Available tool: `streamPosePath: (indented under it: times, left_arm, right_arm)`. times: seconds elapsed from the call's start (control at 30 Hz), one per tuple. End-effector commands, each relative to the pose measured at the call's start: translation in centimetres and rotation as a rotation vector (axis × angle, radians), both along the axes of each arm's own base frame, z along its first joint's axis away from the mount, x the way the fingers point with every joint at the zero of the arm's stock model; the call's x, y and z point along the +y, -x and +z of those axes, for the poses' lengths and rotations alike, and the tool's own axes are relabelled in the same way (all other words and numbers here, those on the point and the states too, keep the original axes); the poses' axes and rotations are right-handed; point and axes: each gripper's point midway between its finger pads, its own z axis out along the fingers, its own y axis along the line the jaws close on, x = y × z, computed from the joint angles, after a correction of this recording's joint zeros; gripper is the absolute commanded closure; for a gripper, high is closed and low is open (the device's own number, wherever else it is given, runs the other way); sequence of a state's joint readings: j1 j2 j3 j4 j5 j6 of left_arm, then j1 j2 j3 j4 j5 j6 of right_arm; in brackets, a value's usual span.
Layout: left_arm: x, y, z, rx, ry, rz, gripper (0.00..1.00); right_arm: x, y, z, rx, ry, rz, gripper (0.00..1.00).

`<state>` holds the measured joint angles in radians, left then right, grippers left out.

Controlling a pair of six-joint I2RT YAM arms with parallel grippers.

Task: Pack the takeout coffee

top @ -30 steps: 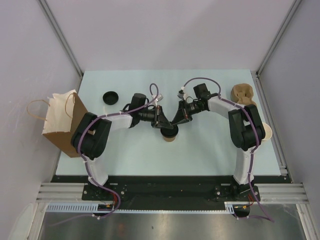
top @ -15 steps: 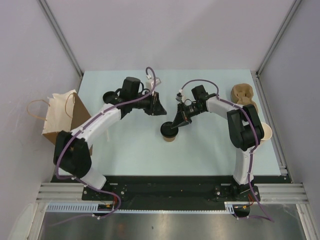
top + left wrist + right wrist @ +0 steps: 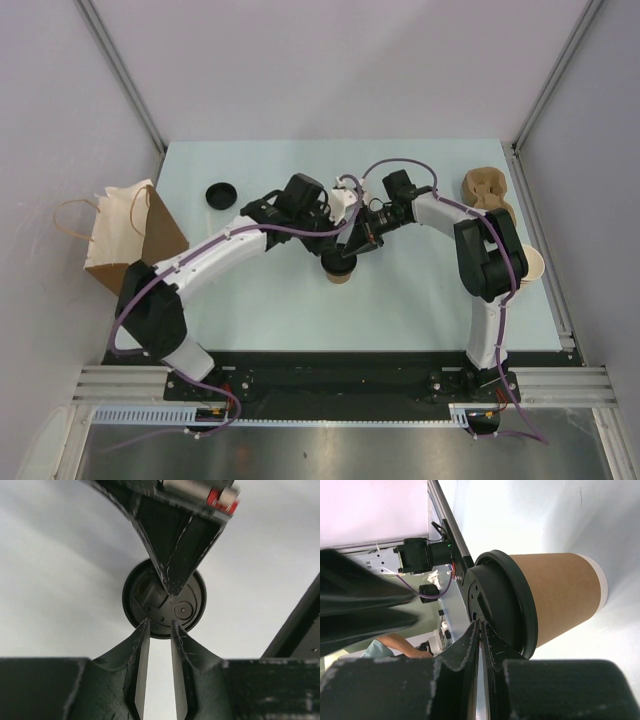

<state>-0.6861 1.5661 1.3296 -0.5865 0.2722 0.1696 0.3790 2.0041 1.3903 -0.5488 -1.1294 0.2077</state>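
Note:
The takeout coffee, a kraft-brown cup with a black lid, stands upright mid-table. In the right wrist view my right gripper is shut, its fingertips resting on top of the lid. The left wrist view looks straight down on the lid. There my left gripper hangs over the lid's near rim, its jaws a narrow gap apart with nothing between them. The right gripper's fingers reach in from above in that view and cover part of the lid.
A brown paper bag with handles stands open at the table's left edge. A loose black lid lies at the back left. A pulp cup carrier sits back right, and a stack of paper cups shows behind the right arm.
My left arm swung away to the back left, then came back over the cup. Its jaws have parted slightly. The right gripper has stayed on the lid.

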Motion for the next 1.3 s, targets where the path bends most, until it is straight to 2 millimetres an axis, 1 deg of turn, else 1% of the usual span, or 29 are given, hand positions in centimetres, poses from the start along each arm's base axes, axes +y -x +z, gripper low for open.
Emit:
streamPosePath:
  times: [0.0,0.07,0.17,0.23,0.3,0.33,0.37,0.4,0.47,0.53,0.6,0.67,0.77,0.8,0.87,0.9,0.97,1.0,1.03,1.07,1.17,1.2,1.27]
  left_arm:
    - [1.4,-0.2,-4.9,0.014,-0.143,-0.007,0.72]
    - [1.8,0.3,-6.8,0.049,-0.178,-0.017,0.72]
    - [2.3,0.7,-8.1,0.085,-0.216,-0.017,0.73]
    - [2.2,0.8,-7.8,0.085,-0.209,-0.023,0.73]
    - [1.9,0.7,-6.2,0.058,-0.176,-0.025,0.73]
    - [1.4,0.3,-5.1,0.044,-0.156,-0.025,0.73]
    - [1.4,0.6,-4.2,0.049,-0.145,-0.025,0.73]
    - [0.7,0.2,-2.6,0.029,-0.113,-0.027,0.73]
    - [0.3,0.3,-0.9,0.013,-0.088,-0.039,0.73]
    - [-0.5,0.2,1.4,-0.027,-0.057,-0.055,0.73]
    - [-0.8,0.3,2.2,-0.033,-0.045,-0.063,0.73]
    - [-1.0,0.7,2.2,-0.024,-0.041,-0.072,0.73]
    - [-1.0,0.9,0.7,-0.005,-0.056,-0.078,0.73]
    - [-0.6,1.2,-0.7,0.018,-0.077,-0.077,0.73]
    - [-0.5,1.4,-2.8,0.035,-0.090,-0.077,0.73]
    - [0.3,2.2,-4.9,0.074,-0.125,-0.074,0.73]
    - [0.7,2.6,-7.5,0.104,-0.158,-0.081,0.73]
    - [1.4,3.1,-9.0,0.129,-0.188,-0.077,0.74]
    - [1.4,3.1,-9.4,0.131,-0.189,-0.076,0.74]
    - [1.5,3.3,-9.8,0.141,-0.197,-0.074,0.75]
    - [1.2,2.9,-8.3,0.118,-0.179,-0.075,0.75]
    - [0.7,2.3,-6.6,0.083,-0.153,-0.074,0.75]
    - [0.4,2.0,-4.8,0.067,-0.136,-0.071,0.75]
  right_arm:
    - [-0.5,-0.8,-3.0,-0.041,0.109,-0.014,0.90]
    - [-0.6,-0.7,-3.4,-0.037,0.123,-0.011,0.90]
    - [-0.7,-0.5,-4.1,-0.021,0.139,-0.009,0.90]
    - [-0.8,-0.5,-4.2,-0.020,0.143,-0.008,0.91]
    - [-0.8,-0.5,-4.3,-0.021,0.144,-0.005,0.91]
    - [-0.8,-0.4,-4.3,-0.019,0.145,-0.004,0.91]
    - [-0.8,-0.5,-4.3,-0.021,0.144,-0.004,0.91]
    - [-0.8,-0.3,-4.2,-0.018,0.142,-0.001,0.91]
    - [-0.7,-0.4,-4.1,-0.021,0.139,-0.002,0.91]
    - [-0.8,-0.4,-4.0,-0.024,0.137,-0.003,0.91]
    - [-0.7,-0.4,-3.9,-0.022,0.137,-0.002,0.91]
    - [-0.7,-0.5,-3.9,-0.025,0.135,-0.005,0.91]
    - [-0.7,-0.5,-3.9,-0.022,0.136,-0.006,0.91]
    - [-0.8,-0.4,-4.0,-0.020,0.139,-0.006,0.91]
    - [-0.8,-0.5,-4.1,-0.019,0.139,-0.007,0.91]
    - [-0.8,-0.4,-4.1,-0.019,0.139,-0.006,0.91]
    - [-0.8,-0.5,-4.3,-0.018,0.142,-0.005,0.91]
    - [-0.8,-0.5,-4.4,-0.017,0.145,-0.006,0.91]
    - [-0.8,-0.5,-4.4,-0.019,0.146,-0.006,0.91]
    - [-0.9,-0.5,-4.6,-0.015,0.152,-0.007,0.91]
    - [-0.9,-0.3,-4.8,-0.010,0.154,-0.001,0.91]
    - [-0.9,-0.3,-4.8,-0.014,0.152,0.001,0.91]
    - [-0.8,-0.3,-4.8,-0.012,0.153,0.004,0.91]
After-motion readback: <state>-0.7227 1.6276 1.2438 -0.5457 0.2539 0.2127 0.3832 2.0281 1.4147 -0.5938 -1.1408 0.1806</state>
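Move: The lidded coffee cup stands under both hands. The lid's middle is about 6 cm below the left fingertips, 2 cm to their right and 1 cm back, with the cup body some 11 cm below. A spare lid lies about 15 cm ahead and 25 cm left of the left hand; the cup carrier is roughly 14 cm ahead and 36 cm right. From the right hand, the lid is about 1 cm back, 1 cm left and 1 cm below. Bring the left gripper down about 5 cm onto the left part of the coffee lid, lift it again by about as much, then drop it a second time, some 1.5 cm nearer the base, ending with the nearly shut fingertips pressing on the lid. Meanwhile keep the closed right fingertips in place on the lid. ##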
